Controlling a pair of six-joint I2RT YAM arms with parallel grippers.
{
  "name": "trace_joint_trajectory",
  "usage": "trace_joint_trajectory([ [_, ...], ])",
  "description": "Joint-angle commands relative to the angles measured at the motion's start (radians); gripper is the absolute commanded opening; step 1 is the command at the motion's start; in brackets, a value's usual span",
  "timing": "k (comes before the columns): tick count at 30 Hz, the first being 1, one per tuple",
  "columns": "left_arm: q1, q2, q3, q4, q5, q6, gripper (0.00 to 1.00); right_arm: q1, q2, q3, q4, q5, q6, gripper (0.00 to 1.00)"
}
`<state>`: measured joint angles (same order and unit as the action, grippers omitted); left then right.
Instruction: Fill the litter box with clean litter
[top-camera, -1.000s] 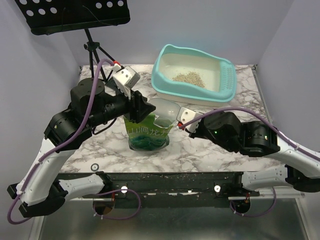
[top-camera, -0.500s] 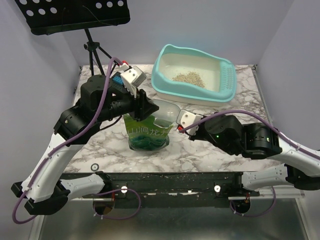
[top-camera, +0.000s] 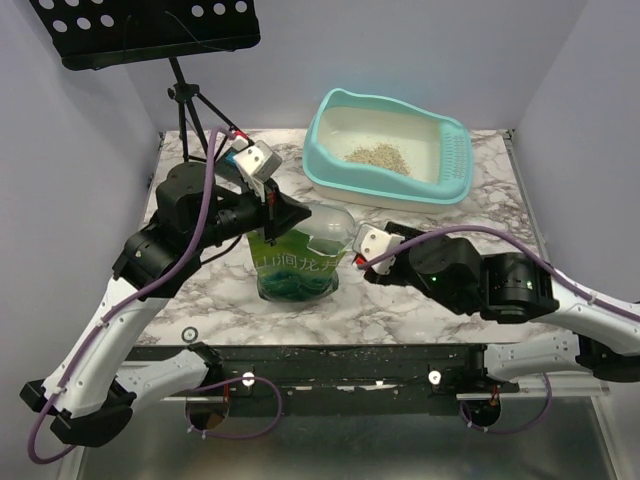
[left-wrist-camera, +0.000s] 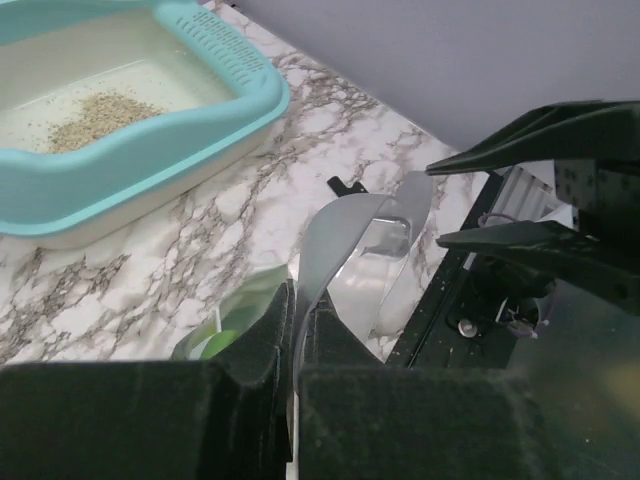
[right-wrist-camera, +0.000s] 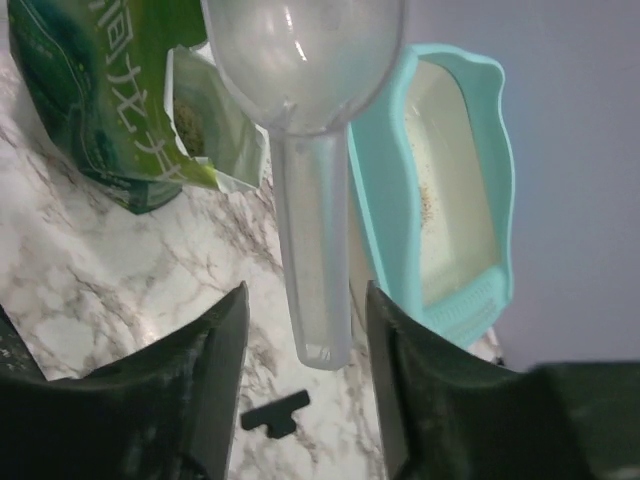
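The turquoise litter box (top-camera: 325, 165) stands at the back right with a small patch of clean litter (top-camera: 377, 156) inside; it also shows in the left wrist view (left-wrist-camera: 150, 160) and the right wrist view (right-wrist-camera: 375, 170). A clear plastic scoop (top-camera: 332, 218) hangs over the open green bag (top-camera: 295, 268). My left gripper (left-wrist-camera: 298, 300) is shut on the scoop's thin bowl wall (left-wrist-camera: 345, 235). My right gripper (right-wrist-camera: 305, 300) is open, its fingers on either side of the scoop's handle (right-wrist-camera: 315, 250) without touching it. Litter shows in the bag's mouth (right-wrist-camera: 190, 125).
A black tripod with a perforated stand (top-camera: 185, 95) rises at the back left. A small black T-shaped piece (right-wrist-camera: 275, 412) lies on the marble table (top-camera: 420, 300) near the right gripper. The right arm's black body (left-wrist-camera: 560, 240) sits close beside the scoop.
The left gripper has closed on the scoop's bowl wall. The right gripper has opened off the handle and drawn back slightly.
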<state>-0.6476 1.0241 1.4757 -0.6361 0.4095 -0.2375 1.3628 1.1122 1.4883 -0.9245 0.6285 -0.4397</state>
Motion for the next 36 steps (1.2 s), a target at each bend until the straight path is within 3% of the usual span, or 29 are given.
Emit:
trace_joint_trajectory([
  [1,0.034,-0.065,-0.093,0.131,-0.067,0.055,0.00,0.010,-0.095,-0.062,0.197,-0.021,0.009,0.67],
  [3,0.061,-0.084,-0.129,0.174,-0.071,0.052,0.00,-0.001,-0.118,-0.063,0.249,-0.036,0.013,0.78],
  [7,0.134,-0.084,-0.166,0.230,-0.040,0.044,0.00,-0.068,-0.135,-0.045,0.352,-0.125,0.038,0.84],
  [14,0.245,-0.081,-0.228,0.352,0.072,-0.019,0.00,-0.327,0.006,0.095,0.417,-0.324,0.255,0.83],
  [18,0.318,-0.094,-0.320,0.527,0.202,-0.130,0.00,-0.514,0.064,0.125,0.473,-0.479,0.436,0.82],
  [21,0.379,-0.098,-0.386,0.654,0.287,-0.241,0.00,-0.657,-0.015,-0.036,0.648,-0.620,0.515,0.84],
  [23,0.404,-0.098,-0.428,0.749,0.333,-0.316,0.00,-0.765,-0.077,-0.159,0.755,-0.797,0.576,0.87],
  [26,0.420,-0.094,-0.477,0.852,0.365,-0.400,0.00,-0.905,-0.095,-0.233,0.806,-1.025,0.625,0.91],
  [29,0.440,-0.088,-0.526,0.943,0.391,-0.469,0.00,-0.976,-0.080,-0.273,0.846,-1.223,0.657,0.95],
  [32,0.453,-0.087,-0.581,1.001,0.408,-0.503,0.00,-1.024,-0.084,-0.350,1.021,-1.401,0.752,0.95],
  [36,0.474,-0.098,-0.629,1.050,0.425,-0.525,0.00,-1.035,-0.057,-0.376,1.085,-1.504,0.815,0.92],
])
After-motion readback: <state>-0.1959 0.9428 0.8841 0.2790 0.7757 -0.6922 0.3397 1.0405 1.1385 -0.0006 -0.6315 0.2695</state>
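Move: My left hand pinches the scoop by its bowl; the scoop's middle is some 6 cm to its right and 3 cm below. The litter bag stands about 3 cm ahead, 3 cm left and 28 cm below that hand, and the litter box roughly 40 cm ahead and 20 cm right. From my right hand, with its fingers around the handle, the scoop's middle lies about 5 cm ahead, 7 cm left and slightly higher; the black tool is 8 cm ahead, 20 cm right, on the table. I open my right fingers wide from around the scoop's handle, lift that hand clear about 10 cm, swing it forward roughly 13 cm, then sink about 5 cm and ease slightly back, rolling some 60 degrees, left side up, until the fingers point level, leftward and forward. My left hand keeps its pinch, carrying the scoop forward, also left and a little down, then rolling its left side down. ##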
